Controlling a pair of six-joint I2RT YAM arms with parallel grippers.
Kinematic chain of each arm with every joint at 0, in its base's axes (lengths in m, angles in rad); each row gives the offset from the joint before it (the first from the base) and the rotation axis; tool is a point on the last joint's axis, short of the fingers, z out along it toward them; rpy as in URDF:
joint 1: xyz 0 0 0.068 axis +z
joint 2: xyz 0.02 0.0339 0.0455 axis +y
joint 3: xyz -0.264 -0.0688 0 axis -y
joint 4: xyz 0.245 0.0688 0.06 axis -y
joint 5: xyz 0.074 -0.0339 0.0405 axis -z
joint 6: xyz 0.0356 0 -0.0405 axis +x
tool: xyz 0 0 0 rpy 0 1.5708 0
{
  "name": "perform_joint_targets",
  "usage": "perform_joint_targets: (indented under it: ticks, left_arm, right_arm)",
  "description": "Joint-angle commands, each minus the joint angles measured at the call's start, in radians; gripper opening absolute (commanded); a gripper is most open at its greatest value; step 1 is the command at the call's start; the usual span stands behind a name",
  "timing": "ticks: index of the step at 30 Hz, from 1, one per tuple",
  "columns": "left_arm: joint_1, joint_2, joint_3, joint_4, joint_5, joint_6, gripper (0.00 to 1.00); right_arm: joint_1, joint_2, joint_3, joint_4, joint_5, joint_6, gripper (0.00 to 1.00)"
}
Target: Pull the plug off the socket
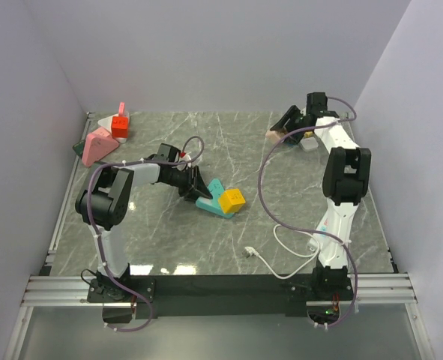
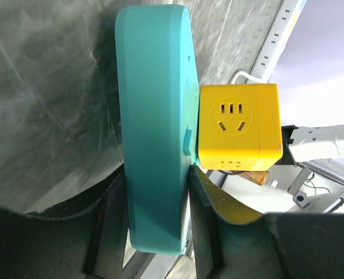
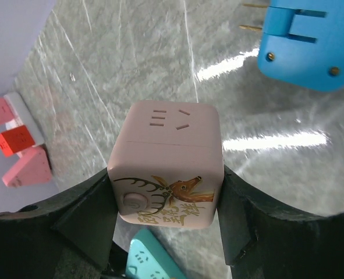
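A teal power strip socket (image 1: 208, 202) (image 2: 154, 104) lies mid-table with a yellow cube plug (image 1: 231, 199) (image 2: 238, 128) seated in its face. My left gripper (image 1: 193, 185) (image 2: 157, 192) is shut on the strip's near end, one finger on each broad side. The yellow cube sits just past the right finger. At the back right, my right gripper (image 1: 283, 129) (image 3: 167, 192) is shut on a pink cube socket (image 1: 273, 135) (image 3: 169, 151) with a deer picture. It is held above the table.
A blue adapter (image 3: 300, 43) with bare prongs shows in the right wrist view. A pink strip (image 1: 97, 144) and a red cube (image 1: 120, 125) sit back left. A white adapter (image 1: 309, 142) lies by the right gripper, and a white cable (image 1: 281, 247) near the front.
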Motion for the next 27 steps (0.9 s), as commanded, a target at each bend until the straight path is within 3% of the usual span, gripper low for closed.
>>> perform_joint_targets:
  ticks: [1,6,7,9,13,16,21,27]
  left_arm:
    - [0.007,-0.036,0.03,-0.007,-0.094,0.032,0.01]
    - [0.007,-0.027,0.029,-0.002,-0.095,0.023,0.01]
    - [0.008,-0.027,0.027,0.002,-0.095,0.019,0.01]
    - [0.008,-0.026,0.024,0.005,-0.095,0.016,0.0]
    - [0.007,-0.026,0.022,0.008,-0.097,0.009,0.01]
    - [0.008,-0.029,0.022,0.008,-0.098,0.009,0.01]
    - [0.008,-0.033,0.019,0.01,-0.101,0.012,0.0]
    - [0.01,-0.027,0.019,-0.004,-0.101,0.026,0.01]
  right_arm:
    - [-0.009,0.019,0.05,0.15,-0.045,0.101,0.0]
    - [-0.026,0.091,0.088,0.204,-0.031,0.2,0.0]
    - [-0.027,0.12,0.105,0.199,-0.034,0.207,0.04]
    - [-0.027,0.148,0.159,0.188,-0.039,0.214,0.17]
    - [-0.03,0.186,0.207,0.182,-0.051,0.22,0.57]
    - [-0.032,0.182,0.211,0.168,-0.053,0.212,0.76]
    - [-0.032,0.08,0.098,0.108,-0.054,0.157,0.91]
    - [-0.03,-0.115,-0.105,0.038,-0.044,0.069,0.94]
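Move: The right hand still holds the pink deer plug; its set-down spot on the table is about 6 cm ahead, 1 cm to the right and 3 cm below. The blue plug lies about 3 cm ahead and 6 cm to the right. The small yellow plug stands some 5 cm ahead and 12 cm right, the white one 1 cm ahead and 12 cm right. From the left hand, the set-down spot is some 25 cm ahead and 25 cm right, roughly level. The right hand carries the pink deer plug forward about 5 cm while sinking some 3 cm, rolling its left side up slightly and turning a little clockwise, to set it on the clear table just left of the blue plug. There it pauses, opens its fingers wide to let go of the plug's two sides, then draws straight back about 5 cm, staying low and open. ##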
